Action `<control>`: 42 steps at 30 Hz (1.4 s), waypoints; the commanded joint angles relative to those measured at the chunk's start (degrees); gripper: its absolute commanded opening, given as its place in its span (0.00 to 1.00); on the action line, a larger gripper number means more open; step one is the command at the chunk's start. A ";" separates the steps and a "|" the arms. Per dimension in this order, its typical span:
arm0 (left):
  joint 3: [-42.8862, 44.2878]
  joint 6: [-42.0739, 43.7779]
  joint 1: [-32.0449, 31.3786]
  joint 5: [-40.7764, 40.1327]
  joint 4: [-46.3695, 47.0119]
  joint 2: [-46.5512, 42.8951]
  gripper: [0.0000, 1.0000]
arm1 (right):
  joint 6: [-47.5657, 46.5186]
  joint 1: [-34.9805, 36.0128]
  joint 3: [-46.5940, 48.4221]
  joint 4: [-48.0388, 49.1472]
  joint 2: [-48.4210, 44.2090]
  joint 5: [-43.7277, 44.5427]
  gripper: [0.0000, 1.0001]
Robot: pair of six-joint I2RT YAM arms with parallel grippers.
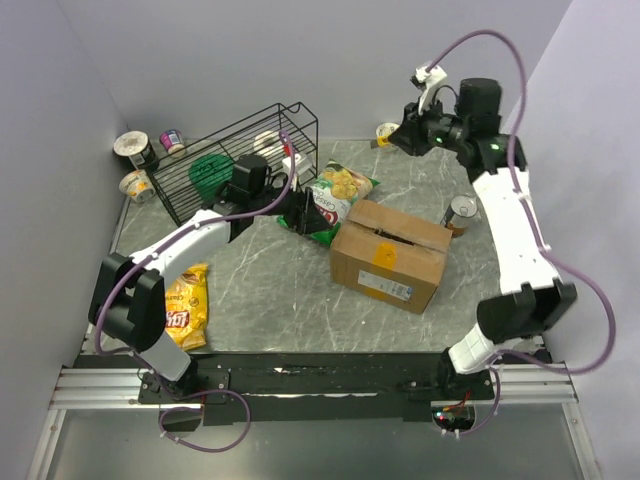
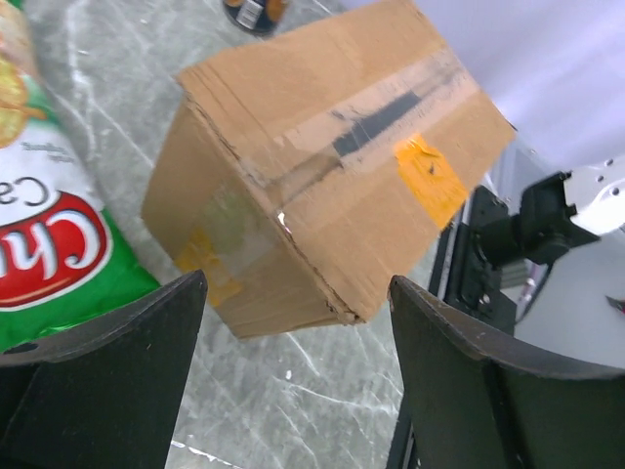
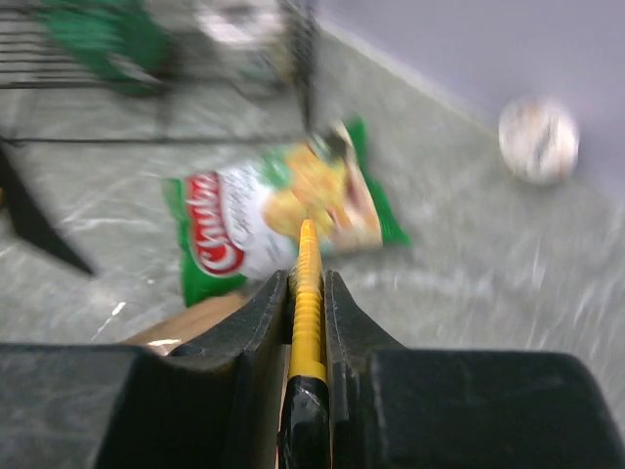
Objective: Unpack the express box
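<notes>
The express box (image 1: 388,255), a brown carton with a strip of orange tape and a white label, lies mid-table with its flaps down along a taped seam. In the left wrist view the box (image 2: 322,166) sits just ahead, one corner pointing at the gap between my fingers. My left gripper (image 1: 300,212) (image 2: 298,283) is open and empty, well above the table between the box and a green chip bag (image 1: 335,200) (image 2: 49,225). My right gripper (image 1: 415,132) (image 3: 307,278) is raised at the back right, shut on a yellow ribbed tool (image 3: 308,283). A sliver of cardboard (image 3: 186,322) shows below it.
A black wire basket (image 1: 240,160) stands at the back left with cups (image 1: 133,148) beside it. A yellow chip bag (image 1: 187,305) lies front left. A can (image 1: 461,212) stands right of the box, and a cup (image 1: 387,132) (image 3: 538,140) sits by the back wall.
</notes>
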 commanded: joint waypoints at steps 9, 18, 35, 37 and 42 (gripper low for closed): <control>1.24 -2.78 -0.75 5.59 3.47 6.20 0.82 | -13.49 0.97 4.35 -18.13 -6.38 -16.38 0.00; 2.73 -1.73 -3.03 3.93 2.25 9.01 0.83 | -21.91 2.64 -14.07 -11.04 -14.10 -19.89 0.00; 3.70 -0.41 -4.71 1.20 -0.30 11.22 0.83 | -21.75 10.90 -27.46 3.82 -19.74 -7.25 0.00; 3.70 -0.41 -4.71 1.11 -0.13 11.30 0.83 | -20.52 11.17 -27.81 4.44 -19.12 -5.75 0.00; 4.05 -1.99 -4.71 0.94 0.58 12.01 0.83 | -20.08 11.26 -27.55 5.59 -18.33 -5.22 0.00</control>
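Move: The box's middle lies about 16 cm to the right of the open left hand, 3 cm back and 13 cm lower; the green chip bag is 12 cm ahead and 5 cm right of that hand, on the table. The right hand, high up with the yellow knife, has the box about 14 cm back, straight in line sideways and 26 cm below. From it the bag is 12 cm left and roughly level, the can 15 cm right and 4 cm back. The left hand, fingers staying wide open, sinks some 5 cm and slides right about 4 cm with a slight downward tilt, bringing its nearer finger up against the near left top corner of the box, and stays there. The right hand keeps the knife gripped and draws back about 12 cm, first rising some 6 cm and then coming down well below its starting height, easing left and turning counter-clockwise some 25 degrees, so the blade comes over the taped seam at the box's left end. ##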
